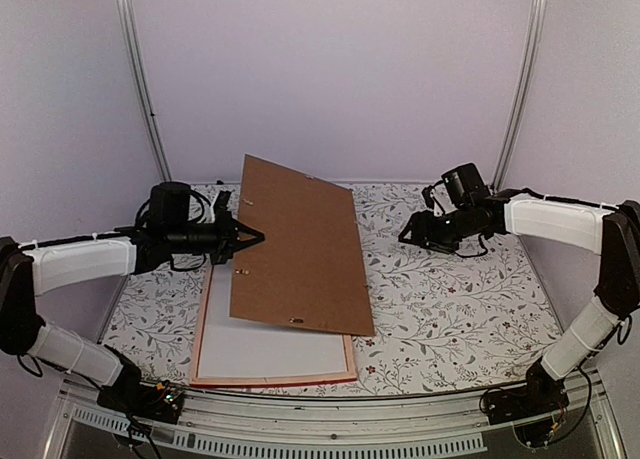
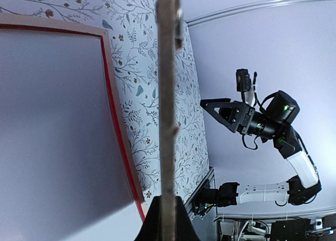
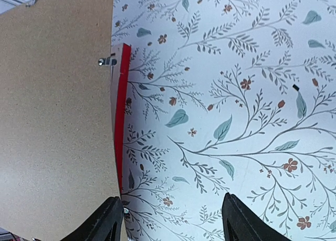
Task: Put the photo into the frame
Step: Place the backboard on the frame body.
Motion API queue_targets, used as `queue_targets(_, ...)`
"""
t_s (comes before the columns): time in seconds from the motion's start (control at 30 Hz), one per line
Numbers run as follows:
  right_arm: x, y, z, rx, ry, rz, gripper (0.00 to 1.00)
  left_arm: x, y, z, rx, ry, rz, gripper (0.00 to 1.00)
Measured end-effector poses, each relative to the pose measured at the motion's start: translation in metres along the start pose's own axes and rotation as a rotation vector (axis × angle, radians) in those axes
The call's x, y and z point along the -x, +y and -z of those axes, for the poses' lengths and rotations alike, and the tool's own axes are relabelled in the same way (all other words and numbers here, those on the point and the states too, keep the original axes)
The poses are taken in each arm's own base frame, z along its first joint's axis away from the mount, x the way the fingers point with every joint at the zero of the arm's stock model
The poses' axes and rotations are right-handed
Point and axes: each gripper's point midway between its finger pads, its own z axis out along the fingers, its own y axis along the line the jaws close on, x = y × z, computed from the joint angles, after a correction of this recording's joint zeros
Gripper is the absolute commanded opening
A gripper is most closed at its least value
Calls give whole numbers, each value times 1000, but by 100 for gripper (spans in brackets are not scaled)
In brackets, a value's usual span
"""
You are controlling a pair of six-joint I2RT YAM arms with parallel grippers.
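The frame (image 1: 275, 381) lies back side up at the near left of the table, its pale rail (image 2: 122, 120) and red edge (image 3: 119, 136) showing. A plain white sheet (image 1: 270, 351) fills it. No printed side shows, so I cannot tell whether it is the photo. A brown backing board (image 1: 300, 244) slants over the frame's far part. My left gripper (image 1: 258, 237) is shut on the board's left edge (image 2: 167, 94), which runs edge-on out of its closed jaws (image 2: 167, 209). My right gripper (image 1: 405, 237) hangs open over the cloth (image 3: 170, 199), right of the board (image 3: 52, 120), holding nothing.
A floral cloth (image 1: 450, 299) covers the table. A metal rail (image 1: 330, 414) runs along the near edge, with both arm bases on it. White walls with metal uprights (image 1: 520, 79) close the back and sides. Small metal clips sit along the brown board's edges.
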Motion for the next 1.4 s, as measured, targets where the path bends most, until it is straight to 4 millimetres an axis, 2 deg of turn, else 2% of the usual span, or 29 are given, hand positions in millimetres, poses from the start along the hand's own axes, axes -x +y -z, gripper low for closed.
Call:
queue_targets(0.13, 13, 7, 12, 1, -41, 17, 68, 3, 5, 37, 18, -34, 4, 0)
queue_targets(0.27, 9, 3, 9, -12, -23, 13, 68, -2, 22, 65, 52, -44, 40, 0)
queue_targets(0.43, 4, -2, 0, -23, 1, 6, 68, -9, 42, 82, 105, -28, 85, 0)
queue_targets(0.57, -3, -8, -11, -34, 33, -3, 68, -18, 50, 85, 107, 5, 110, 0)
queue_targets(0.77, -8, -12, -15, -39, 43, -6, 68, -29, 53, 85, 79, 47, 142, 0)
queue_targets(1.4, -18, -18, -23, -44, 60, -15, 68, -33, 59, 76, 5, 71, 185, 0)
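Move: My left hand still pinches the backboard's left edge; the board's middle hangs about 12 cm to its right and 9 cm lower. The frame body's middle lies some 17 cm below this hand, about 2 cm back and 1 cm right; its left rail is about 15 cm left and 2 cm back, its right rail 17 cm right and 2 cm back. From my empty right hand, the frame's middle is about 31 cm left, 7 cm back and 12 cm below. Keeping the pinch, I carry the tilted backboard left about 9 cm and back some 5 cm over the frame body, towards its left rail; my left hand lifts a touch, then eases down about 4 cm, tipping roughly 10 degrees downward and nearly stopping sideways as the right edge lines up inside the right rail. My right hand, open and clear of the board, rises slightly and then sinks about 5 cm almost in place. ##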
